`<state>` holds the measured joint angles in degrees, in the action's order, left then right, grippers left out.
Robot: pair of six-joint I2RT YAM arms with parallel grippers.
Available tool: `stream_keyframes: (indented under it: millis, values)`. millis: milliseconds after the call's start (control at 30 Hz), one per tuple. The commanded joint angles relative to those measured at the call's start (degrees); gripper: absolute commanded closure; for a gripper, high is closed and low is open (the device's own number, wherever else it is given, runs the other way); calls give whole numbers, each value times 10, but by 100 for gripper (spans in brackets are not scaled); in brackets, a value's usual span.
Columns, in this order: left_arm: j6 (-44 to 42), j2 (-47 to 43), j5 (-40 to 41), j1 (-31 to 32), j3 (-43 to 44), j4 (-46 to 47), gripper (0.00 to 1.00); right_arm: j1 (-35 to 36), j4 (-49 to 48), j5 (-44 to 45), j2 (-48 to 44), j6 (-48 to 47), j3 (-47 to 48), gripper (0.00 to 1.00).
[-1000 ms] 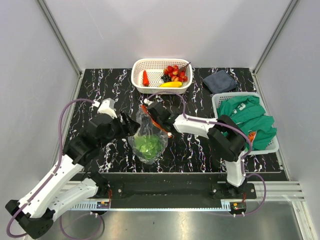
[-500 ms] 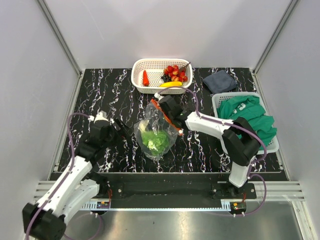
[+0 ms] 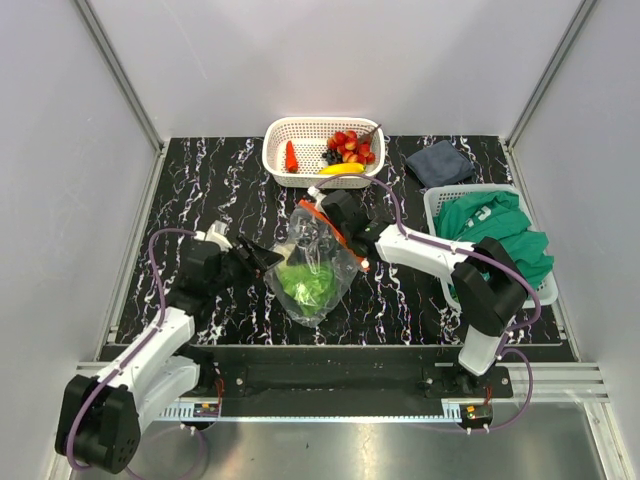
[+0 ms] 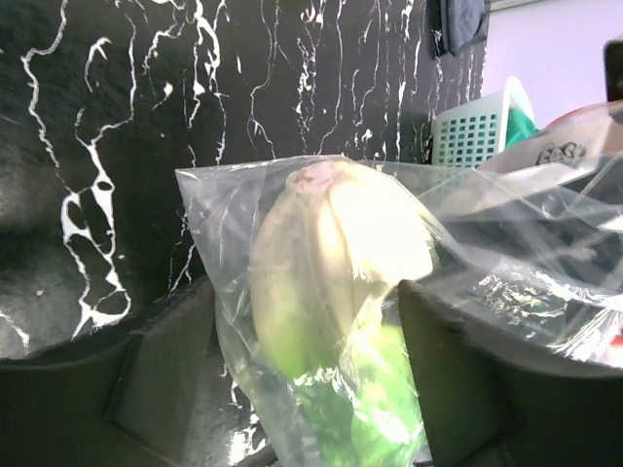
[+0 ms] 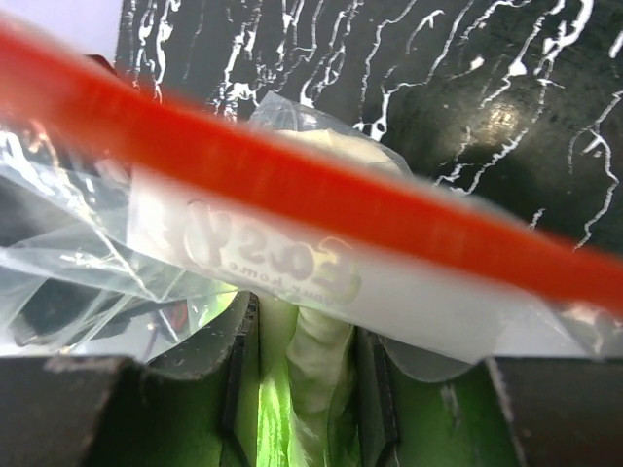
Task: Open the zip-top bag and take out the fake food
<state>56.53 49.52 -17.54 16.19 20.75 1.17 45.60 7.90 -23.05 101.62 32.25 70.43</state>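
Note:
The clear zip-top bag (image 3: pixel 318 262) hangs tilted above the table, with green lettuce (image 3: pixel 303 285) in its lower end. My right gripper (image 3: pixel 338 232) is shut on the bag's top by the red zip strip (image 3: pixel 330 228). In the right wrist view the red zip strip (image 5: pixel 321 195) crosses in front, and pale lettuce (image 5: pixel 316 341) sits pinched in film between the pads of my right gripper (image 5: pixel 304 336). My left gripper (image 3: pixel 265 262) is open at the bag's lower left. Its wide fingers (image 4: pixel 161 375) straddle the bagged lettuce (image 4: pixel 331 253).
A white lattice basket (image 3: pixel 275 160) at the back holds a red pepper (image 3: pixel 291 156), strawberries (image 3: pixel 350 145), grapes (image 3: pixel 331 156) and a banana (image 3: pixel 342 169). A grey cloth (image 3: pixel 440 162) lies back right. Another basket (image 3: pixel 436 205) on the right holds green cloth (image 3: pixel 495 235).
My left arm came down, its gripper staying close to the bag. The right gripper carried the bag slightly right and back.

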Motion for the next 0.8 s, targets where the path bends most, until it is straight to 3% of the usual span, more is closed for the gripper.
stream_keyframes:
  millis: [0, 200, 400, 500, 633, 767]
  values:
    - [3, 14, -19, -5, 8, 45, 37, -5, -46, -30, -28, 18, 0, 85]
    - [-28, -6, 46, -12, 33, -66, 66, -14, -46, -24, -41, 11, -14, 90]
    - [-26, 3, 44, -23, 27, -71, 81, -18, -46, -20, -60, 11, -23, 93]
    - [-27, 8, 51, -23, 27, -70, 99, -19, -47, -22, -70, 11, -27, 94]
    - [-26, 20, 114, -24, 45, -113, 100, -19, -47, -24, -88, 6, -35, 95]
    - [-29, 35, 169, -26, 59, -152, 100, -21, -50, 27, -135, -17, -52, 97]
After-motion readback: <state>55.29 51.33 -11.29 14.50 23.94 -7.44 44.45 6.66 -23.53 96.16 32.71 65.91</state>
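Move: The clear film at the closed side of the zip-top bag lies right between my open left fingers, its edge about 1 cm ahead and 1 cm to the left. The bok choy inside is some 5 cm to the right and 2 cm back, at much the same height. My right hand already grips the bok choy; the bag's orange zip mouth lies roughly 6 cm to its right, 2 cm ahead and 4 cm above. I shut my left fingers fully from nearly wide open, pinching the film at the bag's closed side, and while closing and afterwards I draw that hand about 2.5 cm left and nearly 2 cm down, tilting it some 10 degrees. My right hand keeps its hold on the bok choy, dips slightly, then rises and eases right, ending about 1.5 cm up and 1.5 cm over, away from my left hand. ##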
